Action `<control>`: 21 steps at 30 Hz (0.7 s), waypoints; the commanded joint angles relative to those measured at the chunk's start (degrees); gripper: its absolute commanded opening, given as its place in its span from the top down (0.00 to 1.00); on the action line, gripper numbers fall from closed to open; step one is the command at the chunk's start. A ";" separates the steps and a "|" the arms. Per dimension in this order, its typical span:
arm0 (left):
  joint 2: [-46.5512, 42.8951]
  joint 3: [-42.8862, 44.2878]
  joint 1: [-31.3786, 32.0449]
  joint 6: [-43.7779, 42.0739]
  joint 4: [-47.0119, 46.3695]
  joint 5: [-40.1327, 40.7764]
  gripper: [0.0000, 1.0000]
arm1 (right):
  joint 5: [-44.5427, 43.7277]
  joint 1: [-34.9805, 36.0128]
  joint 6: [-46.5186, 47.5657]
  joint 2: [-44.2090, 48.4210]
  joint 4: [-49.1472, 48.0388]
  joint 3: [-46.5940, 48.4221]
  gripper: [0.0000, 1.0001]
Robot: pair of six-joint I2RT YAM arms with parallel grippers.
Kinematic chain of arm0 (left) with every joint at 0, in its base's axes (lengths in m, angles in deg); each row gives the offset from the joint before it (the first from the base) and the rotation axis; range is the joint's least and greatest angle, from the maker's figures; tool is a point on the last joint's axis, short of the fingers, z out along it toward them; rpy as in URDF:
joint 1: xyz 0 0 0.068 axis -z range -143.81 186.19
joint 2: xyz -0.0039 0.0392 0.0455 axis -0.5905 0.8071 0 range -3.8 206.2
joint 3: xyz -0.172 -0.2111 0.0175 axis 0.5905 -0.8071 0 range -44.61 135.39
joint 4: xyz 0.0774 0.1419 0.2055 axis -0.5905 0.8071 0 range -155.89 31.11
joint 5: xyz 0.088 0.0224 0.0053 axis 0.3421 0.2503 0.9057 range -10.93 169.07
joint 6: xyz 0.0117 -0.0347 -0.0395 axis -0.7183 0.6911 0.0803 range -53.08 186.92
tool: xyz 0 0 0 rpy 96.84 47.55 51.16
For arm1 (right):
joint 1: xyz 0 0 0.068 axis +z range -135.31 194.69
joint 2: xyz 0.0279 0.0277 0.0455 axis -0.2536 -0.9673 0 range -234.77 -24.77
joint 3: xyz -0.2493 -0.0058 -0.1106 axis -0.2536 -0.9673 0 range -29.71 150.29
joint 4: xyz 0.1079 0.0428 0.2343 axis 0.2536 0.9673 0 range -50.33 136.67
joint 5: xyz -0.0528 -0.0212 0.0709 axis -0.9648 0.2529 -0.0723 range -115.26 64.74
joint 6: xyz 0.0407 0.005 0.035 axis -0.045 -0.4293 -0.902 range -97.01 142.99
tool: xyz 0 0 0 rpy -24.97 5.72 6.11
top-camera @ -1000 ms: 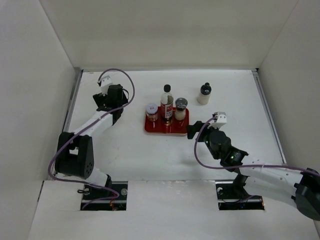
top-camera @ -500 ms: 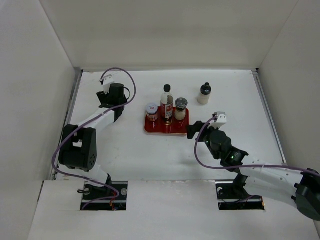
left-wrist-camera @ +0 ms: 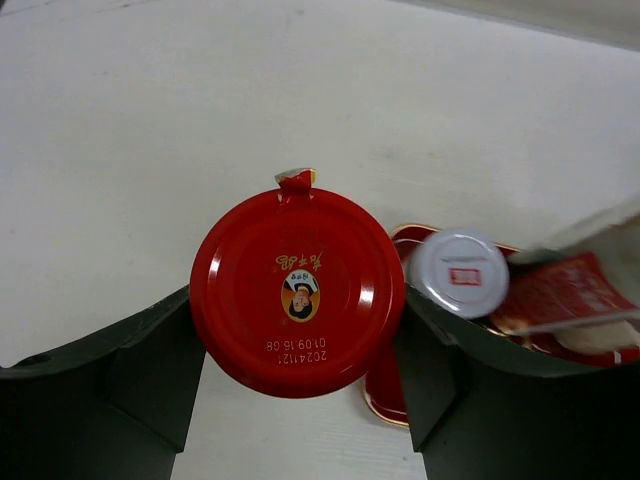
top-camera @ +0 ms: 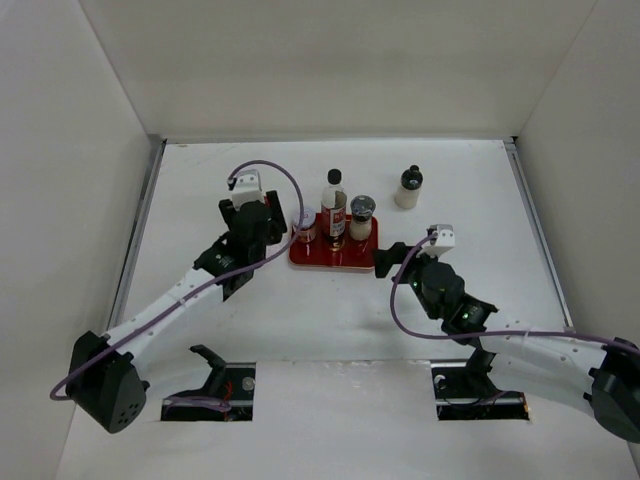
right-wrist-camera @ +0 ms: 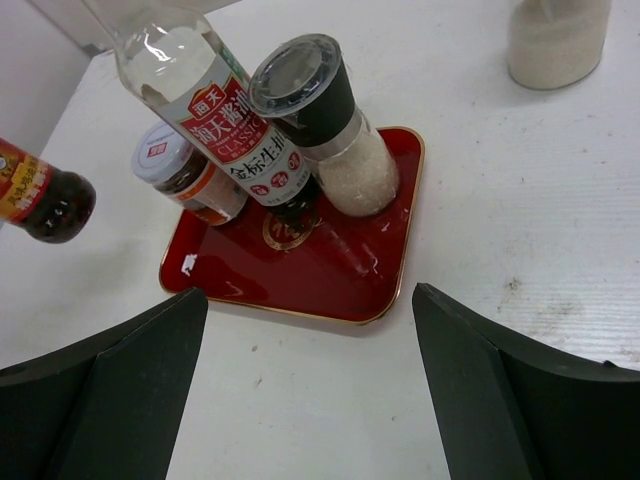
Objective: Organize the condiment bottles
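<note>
My left gripper is shut on the red-lidded jar, a finger pressed to each side of its lid. It holds the jar just off the left edge of the red tray. In the top view that gripper is beside the pale-lidded jar. On the tray stand that jar, the tall dark-sauce bottle and the grey-lidded shaker. The white black-capped bottle stands alone on the table, back right. My right gripper is open and holds nothing, at the tray's near right corner.
White walls close the table in on three sides. A purple cable loops over each arm. In the right wrist view the held jar's dark body hangs at the far left, beyond the tray.
The left gripper closed on the red-lidded jar at the far left of the table, then swung right with it to the tray's left edge. The right arm stayed put.
</note>
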 commanded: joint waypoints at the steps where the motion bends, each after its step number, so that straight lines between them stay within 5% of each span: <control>1: -1.83 2.99 5.19 -0.14 -3.21 2.75 0.69 | -0.81 -0.69 0.29 0.92 -4.07 -0.29 0.10; 8: 7.21 7.83 14.61 -0.48 -10.58 1.96 0.69 | -1.43 -2.36 -0.15 2.15 -3.90 -1.09 0.09; 21: 19.00 10.03 16.19 -2.24 -19.82 -1.82 0.70 | -1.87 -3.51 -0.24 1.62 -4.07 -1.53 0.09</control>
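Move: The left hand already holds the red-lidded jar in the air. The free front-left patch of the red tray lies about 14 cm to its right, level with it in reach and roughly 15 cm below. Behind that patch, the white-lidded jar stands 11 cm right and 6 ahead of the hand, and the tall soy bottle 19 right and 4 ahead. From the idle right hand the patch is some 24 cm left, 5 ahead and 11 below. Rightward in a shallow arc, the left hand carries the red-lidded jar about 14 cm to the front-left part of the tray, first easing back a little and then forward again. It sinks some 5 cm, mostly in the second half, slowing near the end and turning clockwise by just under 20 degrees; the fingers keep their hold. The open right hand edges about 2 cm to its right. ##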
